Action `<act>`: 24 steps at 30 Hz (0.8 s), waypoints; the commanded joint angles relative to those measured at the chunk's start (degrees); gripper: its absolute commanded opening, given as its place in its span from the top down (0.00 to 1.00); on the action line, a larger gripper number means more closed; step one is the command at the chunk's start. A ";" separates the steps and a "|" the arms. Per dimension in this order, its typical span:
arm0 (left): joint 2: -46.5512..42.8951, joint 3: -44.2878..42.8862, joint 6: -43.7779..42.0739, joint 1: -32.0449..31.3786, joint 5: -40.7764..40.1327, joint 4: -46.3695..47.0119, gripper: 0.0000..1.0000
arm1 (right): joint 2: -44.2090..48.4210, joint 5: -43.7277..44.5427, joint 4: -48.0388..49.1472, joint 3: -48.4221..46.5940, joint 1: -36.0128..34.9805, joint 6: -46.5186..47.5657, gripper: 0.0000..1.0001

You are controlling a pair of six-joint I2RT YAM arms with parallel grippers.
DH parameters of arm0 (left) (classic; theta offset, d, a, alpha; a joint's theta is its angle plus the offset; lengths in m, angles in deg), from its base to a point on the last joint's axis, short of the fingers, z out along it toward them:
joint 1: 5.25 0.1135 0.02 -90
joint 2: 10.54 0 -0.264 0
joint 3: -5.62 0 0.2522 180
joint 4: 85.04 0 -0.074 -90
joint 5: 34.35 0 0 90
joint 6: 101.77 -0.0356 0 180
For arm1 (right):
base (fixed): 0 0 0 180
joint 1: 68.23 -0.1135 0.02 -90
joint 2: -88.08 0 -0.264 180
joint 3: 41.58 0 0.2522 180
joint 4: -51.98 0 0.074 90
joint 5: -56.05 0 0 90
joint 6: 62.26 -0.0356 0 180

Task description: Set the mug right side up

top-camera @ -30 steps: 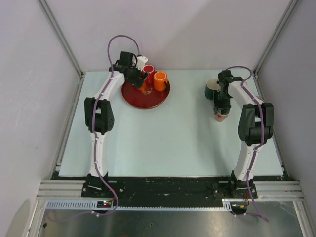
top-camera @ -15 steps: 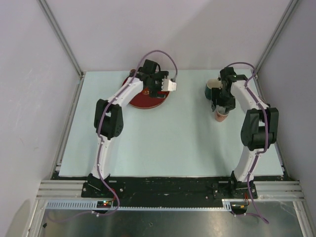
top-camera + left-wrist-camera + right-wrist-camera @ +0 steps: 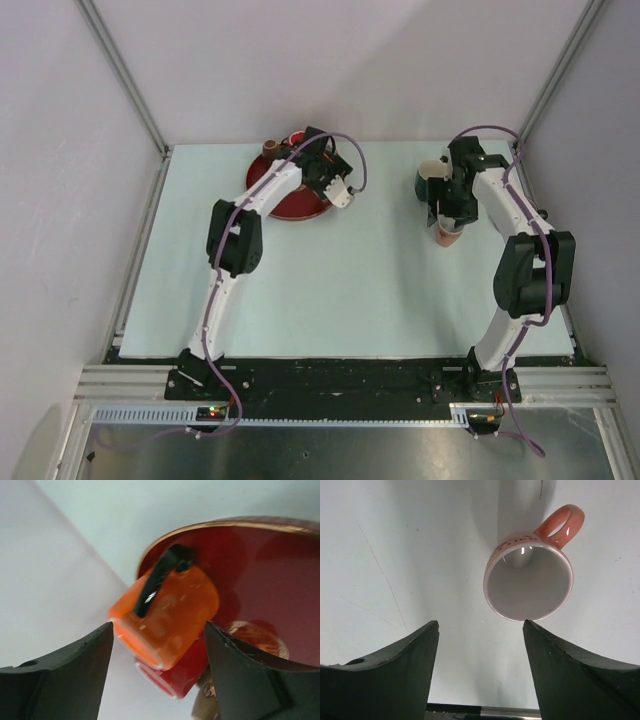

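Observation:
The pink mug [image 3: 529, 582] stands mouth up on the table, handle pointing away; it also shows in the top view [image 3: 447, 237]. My right gripper [image 3: 480, 622] hovers just above it [image 3: 448, 215], open, with nothing between its fingers. My left gripper [image 3: 159, 625] is open over the red plate [image 3: 260, 555], its fingers either side of an orange mug [image 3: 170, 612] with a black handle but apart from it. A red mug [image 3: 182, 672] sits against the orange one. From above, my left gripper [image 3: 316, 172] hides most of the orange mug, but the red one shows.
A dark green mug [image 3: 430, 182] stands right behind the pink one, close to my right wrist. The red plate [image 3: 280, 200] lies at the back left near the wall. A small brownish object [image 3: 255, 637] lies on the plate beside the mugs.
My right gripper opened and let go of the pink mug, which now stands alone. My left arm swung across the plate from its left side to its right, its jaws narrowing a little.

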 commanded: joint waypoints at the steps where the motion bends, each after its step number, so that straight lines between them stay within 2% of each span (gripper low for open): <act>1: 2.65 -4.16 -19.80 -0.35 -2.40 -1.25 0.23 | 1.91 -1.55 0.76 0.12 0.23 1.57 0.27; 4: 4.49 -6.40 -19.62 -1.14 -1.92 -1.22 0.24 | 1.49 -2.10 1.14 0.27 0.34 1.63 0.27; 10: 10.73 -12.33 -22.27 -1.74 -6.25 -1.19 0.28 | 0.53 -2.04 0.81 -0.54 0.45 2.11 0.26; 17: 10.27 -8.95 -24.99 -1.51 -8.42 -1.23 0.39 | 0.15 -2.63 0.33 -1.41 0.55 2.34 0.27; 21: 9.25 -6.32 -26.06 -1.55 -8.29 -1.25 0.50 | 0.04 -3.13 0.08 -2.02 0.58 2.32 0.27; 24: 8.16 -5.15 -24.88 -1.65 -7.82 -1.24 0.67 | 0.11 -2.85 -0.10 -2.35 0.56 2.19 0.27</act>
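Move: The orange mug, upside down near the right edge of the tray, has its middle some 6 cm ahead of the left hand, 2 cm to its left and 7 cm below, with its black handle turned back and right towards that hand. At about the same height, the red mug is 9 cm ahead and 8 cm left of the hand, and the small orange mug is 3 cm ahead and 12 cm left. From the right hand, the orange mug is roughly 26 cm ahead, 28 cm left and 8 cm down. The left hand, fingers open and pointing down and out to the front right, sinks about 6 cm to the black handle of the orange mug, edging some 2 cm forward early in the descent while the wrist tilts only slightly. The two fingers straddle the handle and narrow to a little over half their starting gap, slowly at first and then faster near the end, the pads coming onto its two sides. ##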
